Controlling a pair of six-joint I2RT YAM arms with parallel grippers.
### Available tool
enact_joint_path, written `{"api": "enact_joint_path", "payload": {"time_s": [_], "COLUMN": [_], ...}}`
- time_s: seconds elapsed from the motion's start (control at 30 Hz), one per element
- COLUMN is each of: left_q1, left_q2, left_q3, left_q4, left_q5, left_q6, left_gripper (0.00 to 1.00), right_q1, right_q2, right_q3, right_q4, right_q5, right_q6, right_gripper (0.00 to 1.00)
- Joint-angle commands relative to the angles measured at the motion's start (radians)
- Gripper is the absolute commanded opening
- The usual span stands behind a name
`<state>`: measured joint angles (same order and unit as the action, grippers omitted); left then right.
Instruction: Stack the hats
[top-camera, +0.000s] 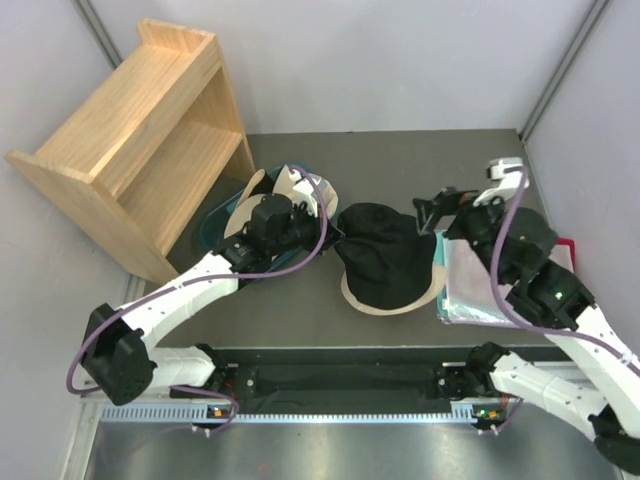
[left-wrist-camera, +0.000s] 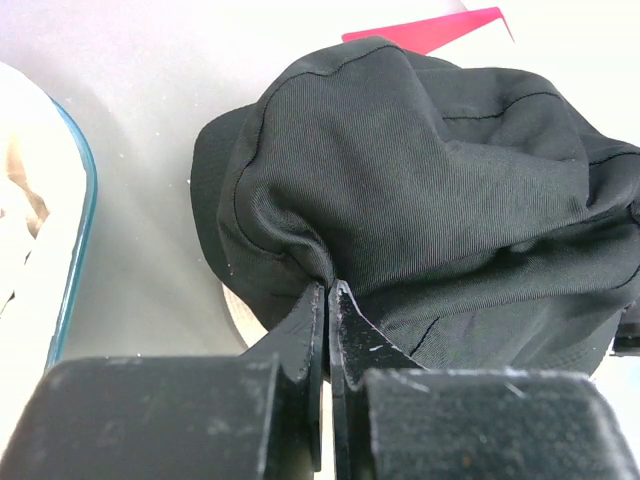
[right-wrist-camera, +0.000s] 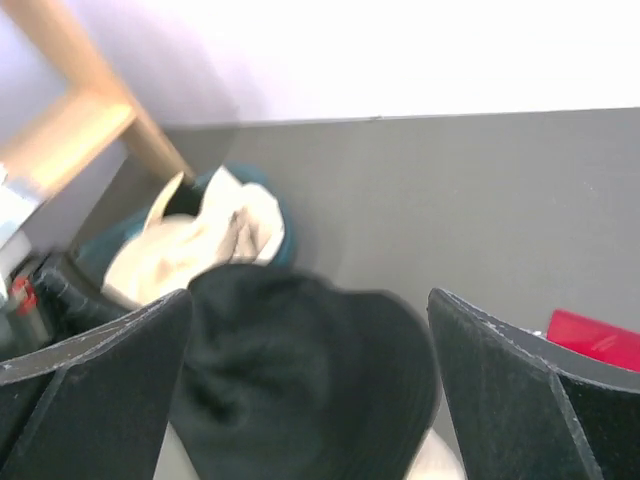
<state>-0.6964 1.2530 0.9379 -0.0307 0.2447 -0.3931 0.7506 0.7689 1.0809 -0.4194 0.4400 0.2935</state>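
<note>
A black hat (top-camera: 385, 255) with a cream brim hangs crumpled from my left gripper, over the middle of the table. My left gripper (top-camera: 332, 242) is at the black hat's left edge, shut on a fold of its fabric (left-wrist-camera: 328, 285). The black hat (left-wrist-camera: 440, 170) fills the left wrist view, with the cream brim (left-wrist-camera: 245, 318) under it. My right gripper (top-camera: 431, 213) hovers open over the hat's far right side, touching nothing. In the right wrist view the black hat (right-wrist-camera: 290, 380) lies below the gap between my spread fingers (right-wrist-camera: 530, 390). Cream hats (top-camera: 290, 190) sit in the teal tub (top-camera: 212, 232).
A wooden shelf (top-camera: 140, 140) stands tilted at the back left, next to the tub. A pale flat packet (top-camera: 470, 285) with a red edge (top-camera: 570, 245) lies at the right, under my right arm. The tub rim (left-wrist-camera: 80, 200) is close to my left gripper.
</note>
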Motion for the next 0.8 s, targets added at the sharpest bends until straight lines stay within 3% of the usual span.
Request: {"api": "enact_joint_path", "payload": {"time_s": [0.0, 0.17, 0.27, 0.5, 0.7, 0.77], "left_q1": [0.001, 0.001, 0.001, 0.001, 0.001, 0.002], "left_q2": [-0.052, -0.067, -0.067, -0.064, -0.066, -0.069], "left_q3": [-0.007, -0.011, -0.013, -0.011, -0.010, -0.013], "left_q4": [0.014, 0.023, 0.022, 0.021, 0.023, 0.022], "left_q5": [-0.007, 0.011, 0.019, 0.031, 0.045, 0.047], "left_q6": [0.017, 0.017, 0.023, 0.036, 0.040, 0.039], "left_gripper": [0.00, 0.00, 0.00, 0.00, 0.00, 0.00], "right_q1": [-0.295, -0.583, -0.689, -0.718, -0.720, -0.718], "right_q2": [0.024, 0.017, -0.011, -0.043, -0.054, -0.054], "right_q3": [-0.024, -0.231, -0.357, -0.551, -0.607, -0.615], "right_q4": [0.054, 0.230, 0.341, 0.522, 0.545, 0.539], "right_q5": [-0.366, -0.795, -0.918, -1.021, -1.014, -1.015], "right_q6": [0.054, 0.189, 0.312, 0.485, 0.530, 0.527], "right_gripper": [1.00, 1.00, 1.00, 0.98, 0.98, 0.93]}}
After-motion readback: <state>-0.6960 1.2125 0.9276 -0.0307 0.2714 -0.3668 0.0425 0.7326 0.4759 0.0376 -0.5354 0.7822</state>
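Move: The black hat that the open right hand is going for has its middle about 7 cm to the left, 2 cm back and 18 cm below. The beige hat under it sits some 6 cm left, 4 cm back and 24 cm below, and the white tray lies 23 cm right, 5 cm ahead on the table. From the left hand, already pinching the black hat's brim, that hat's middle is 10 cm right and 4 cm back, slightly lower. Down some 15 cm, the right hand swoops to the black hat's right edge: first forward and right about 5 cm, then sinking steeply, easing back and left at the end. On the way it rolls left side up about 30 degrees and tips down some 20, fingers staying wide open. The left hand keeps its pinch on the brim, lifting barely 1 cm. ##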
